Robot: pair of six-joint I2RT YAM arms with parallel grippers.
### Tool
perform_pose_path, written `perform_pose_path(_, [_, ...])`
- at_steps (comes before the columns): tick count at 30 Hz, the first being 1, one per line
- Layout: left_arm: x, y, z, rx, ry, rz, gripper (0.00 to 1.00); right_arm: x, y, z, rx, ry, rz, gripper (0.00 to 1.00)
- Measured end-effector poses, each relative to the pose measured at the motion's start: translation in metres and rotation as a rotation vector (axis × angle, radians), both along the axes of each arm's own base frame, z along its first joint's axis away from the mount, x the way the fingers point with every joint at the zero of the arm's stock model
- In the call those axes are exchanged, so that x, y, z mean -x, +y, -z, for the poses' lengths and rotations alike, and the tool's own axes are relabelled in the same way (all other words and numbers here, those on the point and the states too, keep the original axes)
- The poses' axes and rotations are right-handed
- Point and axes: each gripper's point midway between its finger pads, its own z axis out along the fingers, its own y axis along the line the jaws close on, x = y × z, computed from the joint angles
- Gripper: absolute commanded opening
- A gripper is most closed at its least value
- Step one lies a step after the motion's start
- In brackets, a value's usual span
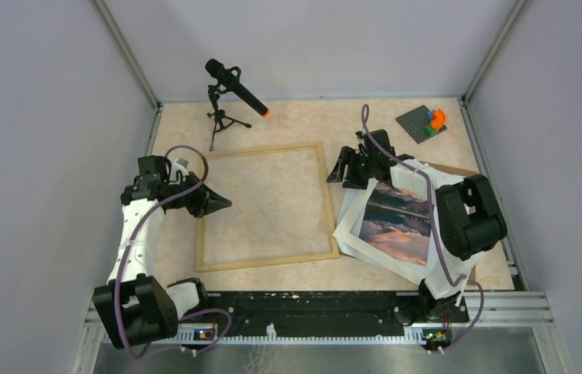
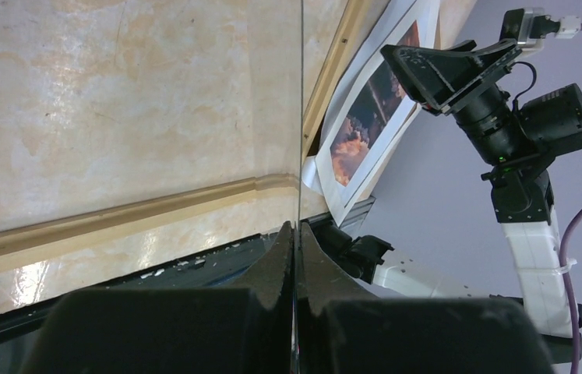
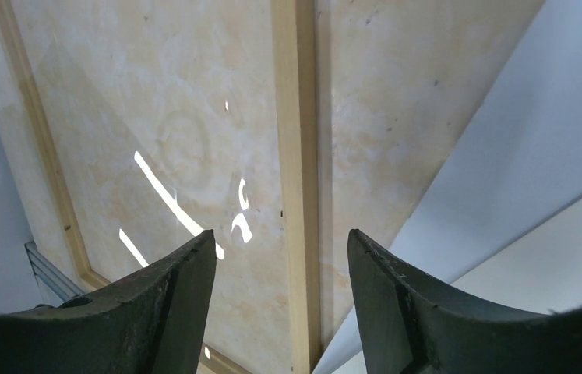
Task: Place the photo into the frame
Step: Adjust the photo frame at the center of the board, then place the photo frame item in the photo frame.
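Note:
The frame (image 1: 262, 150) of light wood lies flat in the middle of the table. To its right the photo (image 1: 398, 224), a sunset print, lies face up on a stack of sheets, partly under my right arm. My left gripper (image 1: 223, 204) is at the frame's left strip, shut on the thin edge of a clear pane (image 2: 301, 117) that runs straight out from its jaws (image 2: 295, 226). My right gripper (image 1: 336, 174) hovers open over the frame's right strip (image 3: 297, 156), which shows between its fingertips (image 3: 281, 234). Glare streaks mark the pane (image 3: 163, 195) inside the frame.
A white mat (image 1: 349, 227) and a brown backing board (image 1: 459, 169) lie under the photo. A microphone on a small tripod (image 1: 233, 87) stands at the back left. A grey plate with coloured bricks (image 1: 428, 121) sits at the back right. Grey walls close in the table.

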Motion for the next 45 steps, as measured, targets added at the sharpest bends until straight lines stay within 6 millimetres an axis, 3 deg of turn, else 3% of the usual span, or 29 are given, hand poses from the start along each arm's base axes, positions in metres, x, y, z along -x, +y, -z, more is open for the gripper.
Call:
perform_pose_path(4, [0.003, -0.002, 0.008, 0.012, 0.016, 0.004, 0.00, -0.007, -0.009, -0.004, -0.010, -0.008, 0.030, 0.62])
perform_pose_path(14, [0.002, 0.000, 0.014, 0.013, 0.020, 0.019, 0.00, -0.001, -0.005, -0.001, -0.025, 0.003, 0.009, 0.61])
perform_pose_path(19, [0.001, 0.004, 0.027, -0.018, 0.034, 0.043, 0.01, 0.004, -0.006, 0.004, -0.024, 0.013, 0.003, 0.61])
perform_pose_path(30, [0.008, 0.018, 0.053, -0.137, 0.063, 0.052, 0.39, 0.011, 0.003, 0.009, 0.011, -0.008, -0.046, 0.61])
perform_pose_path(40, [0.007, 0.033, 0.078, -0.230, 0.121, 0.060, 0.59, 0.010, 0.001, 0.013, 0.044, -0.032, -0.063, 0.61])
perform_pose_path(45, [0.005, 0.035, 0.088, -0.240, 0.137, 0.089, 0.74, 0.011, 0.000, 0.020, 0.057, -0.022, -0.073, 0.61])
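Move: Off to the left hand's left, some 8 cm, runs the frame's left side; its middle is about 4 cm farther out and 17 cm below. The near side's middle lies roughly 9 cm back and 9 cm right of that hand. From the right hand, the frame's right side has its middle about 4 cm left, 3 cm back and 6 cm down; the far right corner is 11 cm ahead and 6 cm left, the photo 9 cm back and 14 cm right. Sinking about 9 cm, slowly at first, the left hand then also slides some 3 or 4 cm left towards the frame's left side, its fingers tilting about 15 degrees steeper and opening from shut to roughly two-thirds. The right hand, fingers staying open above the right side, shifts slightly right, then eases back a centimetre or two and settles 2 cm lower than it began. ##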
